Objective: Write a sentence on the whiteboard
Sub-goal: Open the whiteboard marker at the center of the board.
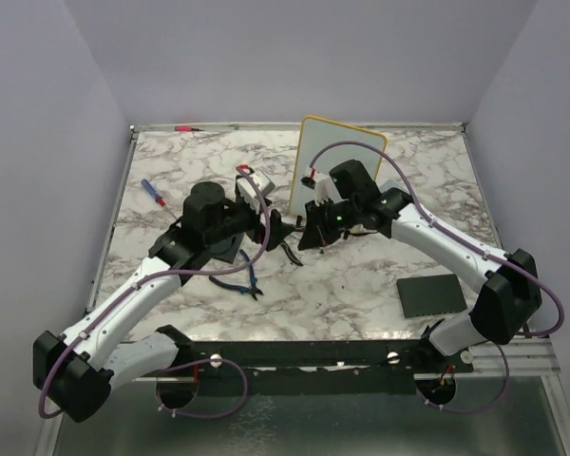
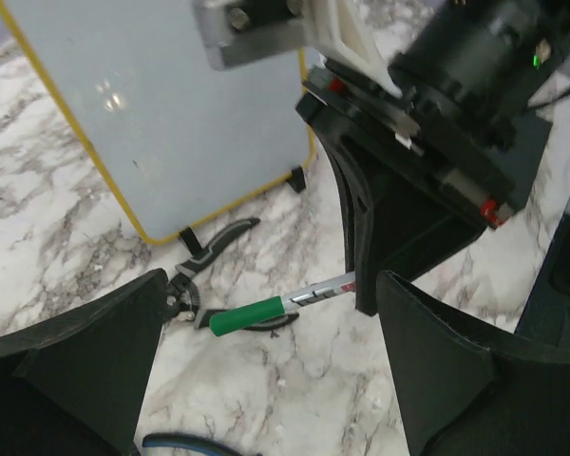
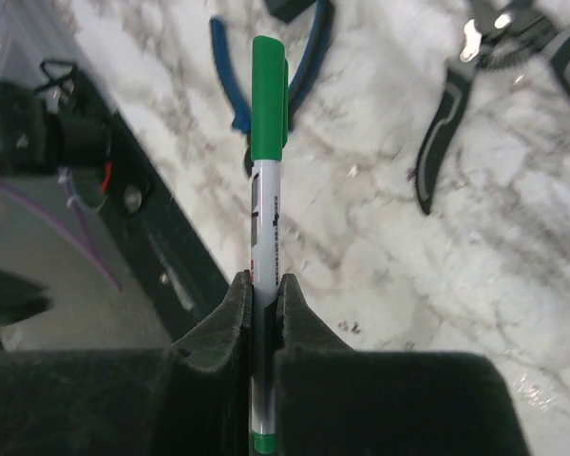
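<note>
The whiteboard [image 1: 337,161] [image 2: 190,114] stands upright at the back of the table on little black feet, its yellow-rimmed face blank; the sentence does not show on it. My right gripper [image 3: 263,294] [image 1: 313,233] is shut on a grey marker [image 3: 266,142] with its green cap [image 2: 252,316] on, held well above the marble in front of the board. My left gripper [image 2: 271,370] [image 1: 274,226] is open just beside it, fingers wide apart with nothing between them, the capped end pointing into the gap.
Grey-handled pliers [image 2: 218,242] [image 3: 451,133] lie by the board's foot and blue-handled pliers [image 1: 242,280] [image 3: 233,76] lie nearer. A blue and red screwdriver [image 1: 152,193] is at the left, a dark grey pad [image 1: 432,294] at the front right.
</note>
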Robot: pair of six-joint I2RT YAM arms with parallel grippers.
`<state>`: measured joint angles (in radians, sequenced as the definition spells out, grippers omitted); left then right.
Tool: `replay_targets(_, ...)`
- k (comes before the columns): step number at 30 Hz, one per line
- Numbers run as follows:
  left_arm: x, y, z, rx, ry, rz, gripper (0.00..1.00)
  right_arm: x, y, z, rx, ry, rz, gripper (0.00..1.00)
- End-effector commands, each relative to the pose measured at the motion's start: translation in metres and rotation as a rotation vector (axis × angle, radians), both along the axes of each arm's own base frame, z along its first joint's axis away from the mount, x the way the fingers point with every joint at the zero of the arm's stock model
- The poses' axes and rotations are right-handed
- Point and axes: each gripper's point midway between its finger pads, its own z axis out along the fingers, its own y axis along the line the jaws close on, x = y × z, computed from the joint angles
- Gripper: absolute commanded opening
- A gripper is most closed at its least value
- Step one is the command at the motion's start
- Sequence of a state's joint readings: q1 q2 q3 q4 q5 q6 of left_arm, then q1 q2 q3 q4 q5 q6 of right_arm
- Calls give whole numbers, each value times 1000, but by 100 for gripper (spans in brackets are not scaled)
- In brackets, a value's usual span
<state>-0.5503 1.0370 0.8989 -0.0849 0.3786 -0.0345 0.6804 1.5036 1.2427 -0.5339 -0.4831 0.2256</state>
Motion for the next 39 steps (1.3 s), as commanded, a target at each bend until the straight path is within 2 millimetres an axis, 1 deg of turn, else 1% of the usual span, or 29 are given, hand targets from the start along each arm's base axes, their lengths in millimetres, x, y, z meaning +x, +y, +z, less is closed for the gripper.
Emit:
replay_targets(1, -45, -9, -37, 176, -62, -179, 89, -62, -14, 17, 25, 160, 187, 0)
replay_targets(4, -61, -10, -33, 172, -72, -222, 88, -78, -19, 24, 40, 198, 233, 0)
replay_targets(7, -73, -14, -38, 176, -56, -258, 88, -95, -23, 35, 73, 226, 310, 0)
replay_targets(13, -104, -32, -58, 282, -2, -367, 86, -110, -25, 54, 123, 247, 351, 0)
replay_targets(15, -114, -36, -64, 316, 8, -395, 83, -114, -26, 58, 134, 246, 361, 0)
replay_targets(18, -123, -37, -68, 352, 5, -409, 77, -113, -30, 58, 114, 238, 349, 0)
replay_targets(24, -129, -38, -64, 360, -11, -420, 56, -112, -32, 53, 91, 240, 338, 0)
replay_targets(28, -136, -41, -62, 363, -14, -447, 46, -113, -31, 55, 98, 239, 347, 0)
replay_targets(30, -141, -45, -62, 367, -14, -467, 39, -113, -31, 55, 101, 239, 349, 0)
replay_targets(32, -146, -47, -63, 371, -13, -486, 32, -111, -31, 52, 92, 238, 343, 0)
replay_targets(34, -150, -49, -65, 376, -14, -501, 27, -106, -32, 46, 60, 224, 318, 0)
replay_targets(35, -151, -50, -65, 378, -16, -504, 24, -102, -33, 43, 43, 212, 303, 1)
replay_targets(37, -153, -51, -65, 377, -18, -509, 12, -99, -33, 42, 39, 199, 300, 3)
replay_targets(39, -154, -53, -62, 367, -23, -516, 0, -96, -31, 41, 38, 186, 300, 7)
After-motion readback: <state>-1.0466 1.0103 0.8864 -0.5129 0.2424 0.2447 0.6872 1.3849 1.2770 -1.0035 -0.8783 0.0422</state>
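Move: The green cap of the marker, which the right hand already grips near its other end, is about 11 cm below the open left hand, level with it fore and aft and some 2 cm to its right. From the right hand the cap stands about 6 cm up, 5 cm left and 2 cm ahead. Counted from the left hand, the pruners lie about 8 cm ahead and 27 cm below, straight ahead; the whiteboard's middle is roughly 15 cm ahead, 11 cm right and 14 cm below. The wide-open left hand comes back about 15 cm and down some 9 cm, drifting slightly right, turning clockwise and dipping its right side by about 25 degrees each, then slows and shuts its fingers around the green cap, pinching it. Meanwhile the right hand keeps its grip on the barrel and draws the marker back some 12 cm, a little right and up, turning it counter-clockwise and tilting with the wrist. ##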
